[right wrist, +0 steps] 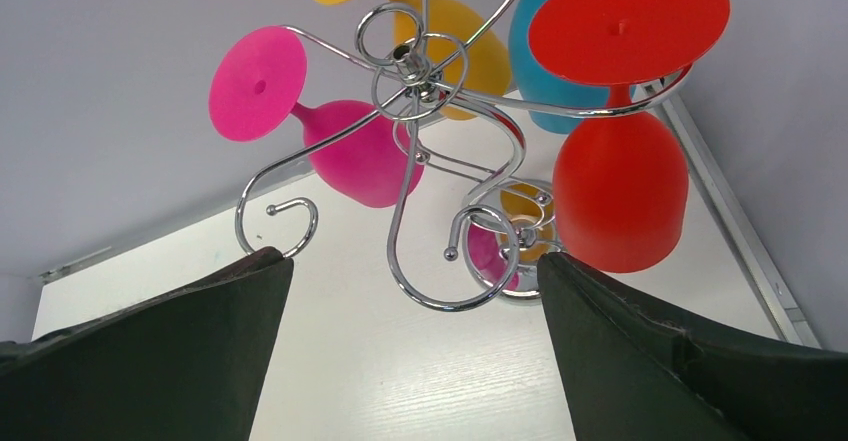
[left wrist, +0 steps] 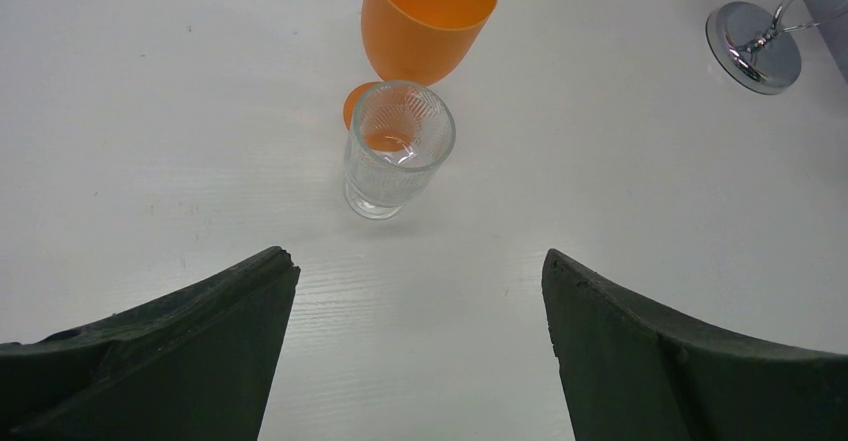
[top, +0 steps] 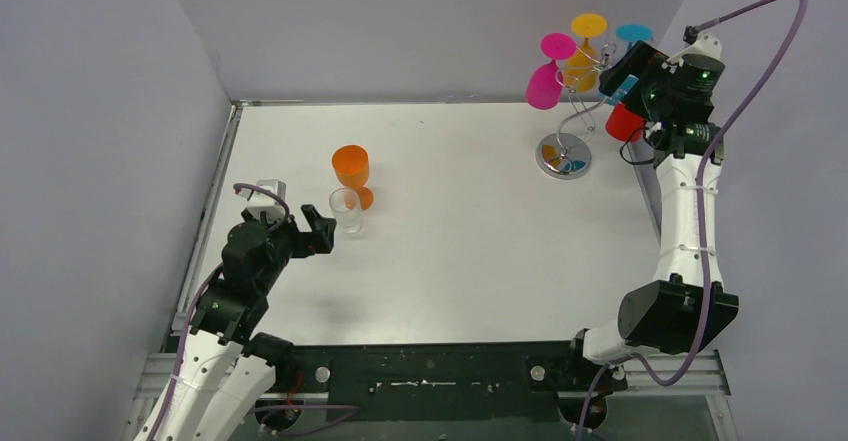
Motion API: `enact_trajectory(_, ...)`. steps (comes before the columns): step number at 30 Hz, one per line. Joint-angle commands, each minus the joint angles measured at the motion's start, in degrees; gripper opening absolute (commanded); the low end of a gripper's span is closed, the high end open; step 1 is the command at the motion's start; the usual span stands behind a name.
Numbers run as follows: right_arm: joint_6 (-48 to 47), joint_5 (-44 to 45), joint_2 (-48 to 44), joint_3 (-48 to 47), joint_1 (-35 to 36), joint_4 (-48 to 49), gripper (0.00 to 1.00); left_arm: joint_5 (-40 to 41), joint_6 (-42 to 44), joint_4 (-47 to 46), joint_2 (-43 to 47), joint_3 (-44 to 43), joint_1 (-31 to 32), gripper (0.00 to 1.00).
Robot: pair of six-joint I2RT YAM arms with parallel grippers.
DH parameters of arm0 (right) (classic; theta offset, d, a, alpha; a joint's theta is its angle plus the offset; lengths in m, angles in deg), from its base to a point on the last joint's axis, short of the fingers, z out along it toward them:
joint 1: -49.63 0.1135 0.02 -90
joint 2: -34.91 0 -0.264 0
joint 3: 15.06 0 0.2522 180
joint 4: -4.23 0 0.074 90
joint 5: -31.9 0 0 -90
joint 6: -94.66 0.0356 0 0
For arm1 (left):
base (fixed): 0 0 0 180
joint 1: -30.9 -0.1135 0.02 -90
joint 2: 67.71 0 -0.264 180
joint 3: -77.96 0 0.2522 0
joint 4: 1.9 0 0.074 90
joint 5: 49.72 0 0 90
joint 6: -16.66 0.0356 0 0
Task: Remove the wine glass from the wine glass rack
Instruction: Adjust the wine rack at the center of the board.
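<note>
The wine glass rack [right wrist: 421, 79], a silver wire stand with curled hook arms, stands at the far right of the table on a shiny disc base [top: 563, 155]. Upside down from its arms hang a red wine glass [right wrist: 620, 191], a pink one [right wrist: 363, 156], a yellow one [right wrist: 456, 46] and a blue one [right wrist: 528, 66]. My right gripper [right wrist: 415, 266] is open, raised beside the rack, with the red glass just beyond its right finger and nothing between the jaws. An orange wine glass [top: 351, 172] stands upright at mid-left. My left gripper [left wrist: 420, 261] is open and empty, just short of it.
A small clear ribbed tumbler [left wrist: 398, 148] stands right in front of the orange glass, between it and my left gripper. Grey walls close in the table at the back and on both sides. The right arm [top: 686, 231] rises along the right wall.
</note>
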Motion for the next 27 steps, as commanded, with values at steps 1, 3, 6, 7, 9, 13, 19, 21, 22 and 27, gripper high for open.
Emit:
enact_trajectory(1,-0.01,-3.24,1.16,-2.98,0.09,0.24,1.00,-0.88,-0.12,-2.60,0.20,-0.77,-0.30,0.91)
enact_trajectory(3,0.63,-4.98,1.49,-2.81,0.61,0.74,1.00,-0.88,-0.11,-2.70,0.18,-0.81,-0.35,0.91)
enact_trajectory(6,0.77,-4.83,1.68,-2.99,1.70,0.85,1.00,-0.88,-0.09,-2.76,0.20,-0.85,-0.43,0.91)
enact_trajectory(7,0.77,-4.67,1.69,-3.05,2.05,0.87,1.00,-0.96,-0.12,-2.72,0.27,-0.86,-0.48,0.91)
enact_trajectory(9,0.74,-3.92,1.84,-3.16,2.81,0.52,1.00,-1.05,-0.10,-2.76,0.23,-0.77,-0.52,0.90)
enact_trajectory(13,0.43,-2.40,2.35,-3.07,3.95,-0.28,1.00,-1.14,-0.11,-2.63,0.35,-0.86,-0.61,0.90)
enact_trajectory(19,0.14,-1.11,2.39,-3.04,6.73,-0.70,1.00,-1.11,-0.08,-2.68,0.45,-0.71,-0.61,0.91)
enact_trajectory(21,-0.44,0.02,2.38,-3.59,7.40,-0.72,1.00,-1.06,-0.05,-2.68,0.46,-0.76,-0.61,0.91)
enact_trajectory(22,-0.65,0.97,2.43,-4.03,7.48,-0.83,1.00,-1.09,-0.08,-2.68,0.46,-0.75,-0.61,0.91)
enact_trajectory(27,-2.46,9.25,1.87,-6.81,7.86,-1.40,1.00,-1.23,-0.12,-2.68,0.53,-0.76,-0.61,0.91)
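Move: The wine rack's hub lies some 12 cm ahead of the right hand, barely 1 cm to its left and roughly 4 cm lower. The empty front hook comes nearer, about 5 cm ahead, 1 cm right and 7 below; the empty left hook is about 8 ahead, 8 left. The red glass's foot is around 8 ahead and 7 right, the pink one's 14 ahead and 9 left. From the left hand the rack hub is roughly 30 cm ahead, 53 right. The rack's empty left hook is what the wide-open right hand draws nearer to: it slides about 5 cm to its left, nearly level, across the near side of the rack and away from the red glass. The wrist swings some 8 degrees counter-clockwise, then eases back slightly as the sideways travel stops; no grip is taken on the rack. ##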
